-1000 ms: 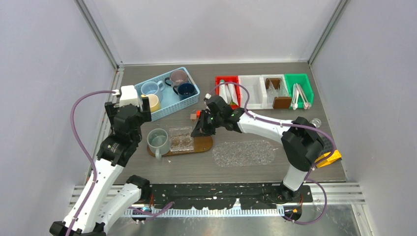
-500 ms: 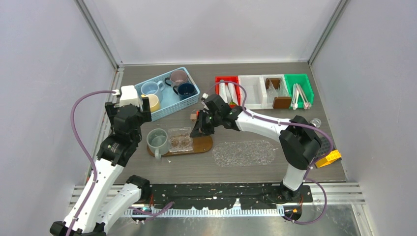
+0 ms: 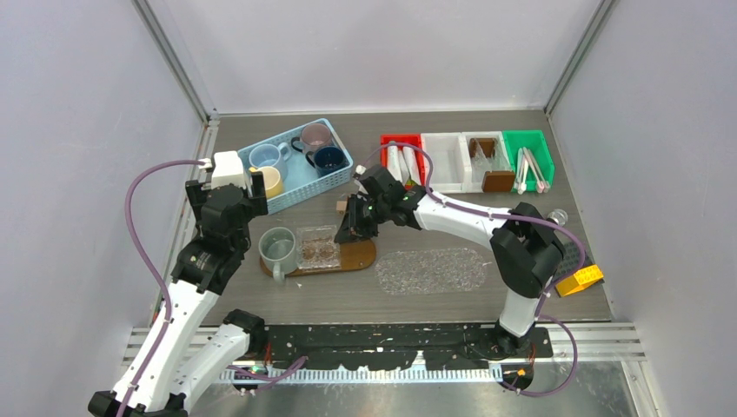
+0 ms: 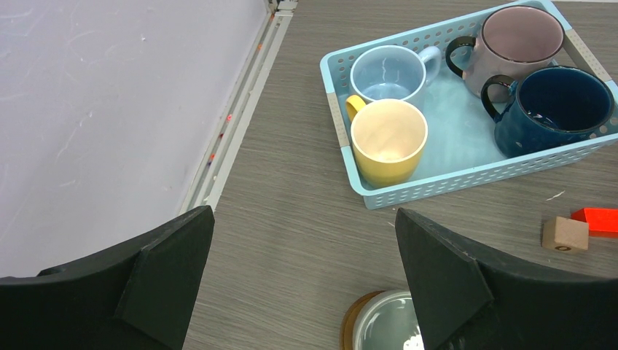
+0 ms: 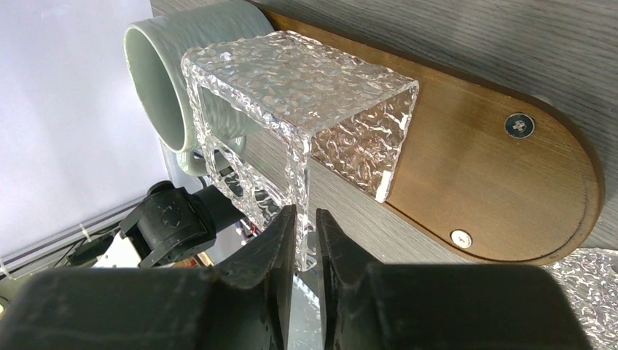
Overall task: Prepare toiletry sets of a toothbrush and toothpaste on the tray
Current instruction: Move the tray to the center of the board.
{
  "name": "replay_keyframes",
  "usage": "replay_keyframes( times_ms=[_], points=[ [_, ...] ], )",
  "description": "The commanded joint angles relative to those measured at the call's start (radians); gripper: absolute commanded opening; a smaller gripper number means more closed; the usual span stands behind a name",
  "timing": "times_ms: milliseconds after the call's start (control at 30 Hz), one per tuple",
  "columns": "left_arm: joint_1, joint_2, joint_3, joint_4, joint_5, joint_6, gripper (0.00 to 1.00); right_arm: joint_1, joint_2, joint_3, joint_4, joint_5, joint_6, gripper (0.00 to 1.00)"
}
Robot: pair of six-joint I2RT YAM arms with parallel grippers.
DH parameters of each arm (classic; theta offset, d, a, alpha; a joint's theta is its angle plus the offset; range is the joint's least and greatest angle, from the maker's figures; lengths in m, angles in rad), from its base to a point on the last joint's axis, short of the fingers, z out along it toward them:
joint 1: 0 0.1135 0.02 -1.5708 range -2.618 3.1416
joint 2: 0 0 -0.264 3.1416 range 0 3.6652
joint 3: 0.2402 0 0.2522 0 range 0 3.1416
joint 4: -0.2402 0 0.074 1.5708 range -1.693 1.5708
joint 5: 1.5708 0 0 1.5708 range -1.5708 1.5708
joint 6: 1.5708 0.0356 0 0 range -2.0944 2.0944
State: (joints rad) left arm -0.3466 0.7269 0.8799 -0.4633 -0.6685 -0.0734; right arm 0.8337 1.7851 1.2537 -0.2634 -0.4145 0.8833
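A brown wooden tray (image 3: 358,255) carries a grey-green mug (image 3: 279,247) and a clear textured holder (image 3: 319,248). My right gripper (image 5: 306,213) straddles one wall of the clear holder (image 5: 313,80), its jaws only a sliver apart. Whether they still pinch the wall does not show. My left gripper (image 4: 302,219) hangs open and empty above bare table, to the left of the blue basket (image 4: 466,179). Toothpaste tubes (image 3: 401,161) lie in the red bin. Toothbrushes (image 3: 530,168) lie in the green bin.
The blue basket (image 3: 300,195) holds light blue (image 3: 265,155), yellow (image 3: 271,180), mauve (image 3: 315,135) and navy (image 3: 329,157) mugs. A small wooden block (image 3: 338,206) and a red piece (image 3: 350,200) lie behind the tray. A clear oval tray (image 3: 432,270) lies to the right.
My right gripper and the clear holder have shifted slightly left along the wooden tray. The left arm has stayed still.
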Motion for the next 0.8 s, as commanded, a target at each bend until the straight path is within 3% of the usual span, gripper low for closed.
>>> replay_keyframes(
  times_ms=[0, 100, 233, 367, 633, 767],
  points=[
    [0.006, -0.006, -0.001, 0.040, 0.001, 0.003, 1.00, 0.007, -0.018, 0.033, -0.041, 0.001, -0.034, 0.26],
    [0.008, -0.004, 0.000, 0.040, 0.001, 0.002, 1.00, 0.006, -0.049, 0.039, -0.066, 0.033, -0.064, 0.34],
    [0.008, -0.004, 0.000, 0.038, 0.003, 0.001, 1.00, -0.003, -0.095, 0.060, -0.126, 0.093, -0.112, 0.54],
    [0.008, -0.003, 0.001, 0.038, 0.003, 0.000, 1.00, -0.038, -0.159, 0.075, -0.204, 0.185, -0.169, 0.68],
    [0.008, 0.012, 0.005, 0.031, 0.028, -0.012, 1.00, -0.168, -0.269, 0.120, -0.395, 0.475, -0.253, 0.84],
    [0.008, 0.023, 0.006, 0.027, 0.048, -0.023, 1.00, -0.201, -0.315, 0.130, -0.403, 0.660, -0.275, 0.96]
  ],
)
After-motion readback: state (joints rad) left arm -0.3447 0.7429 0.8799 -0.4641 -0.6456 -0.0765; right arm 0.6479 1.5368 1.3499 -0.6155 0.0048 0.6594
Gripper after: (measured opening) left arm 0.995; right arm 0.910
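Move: My right fingers straddle the clear tray's right rim, so its middle is about 4 cm to my left, level fore and aft and 4 cm down; the green-grey mug stands some 14 cm to my left. The wood cube lies 10 cm ahead, and the red bin of toothpaste is about 20 cm ahead and 15 cm to the right. From my left hand the tray is roughly 15 cm right, 7 cm back and 20 cm down. I let go of the tray: my right fingers spread from nearly shut to almost fully open, at first sinking and slipping right barely a centimetre. Then I speed away from the tray, some 13 cm right, 8 cm forward and 6 cm up towards the red bin, swinging my fingers clockwise from pointing left to forward-left, still pointing down. ##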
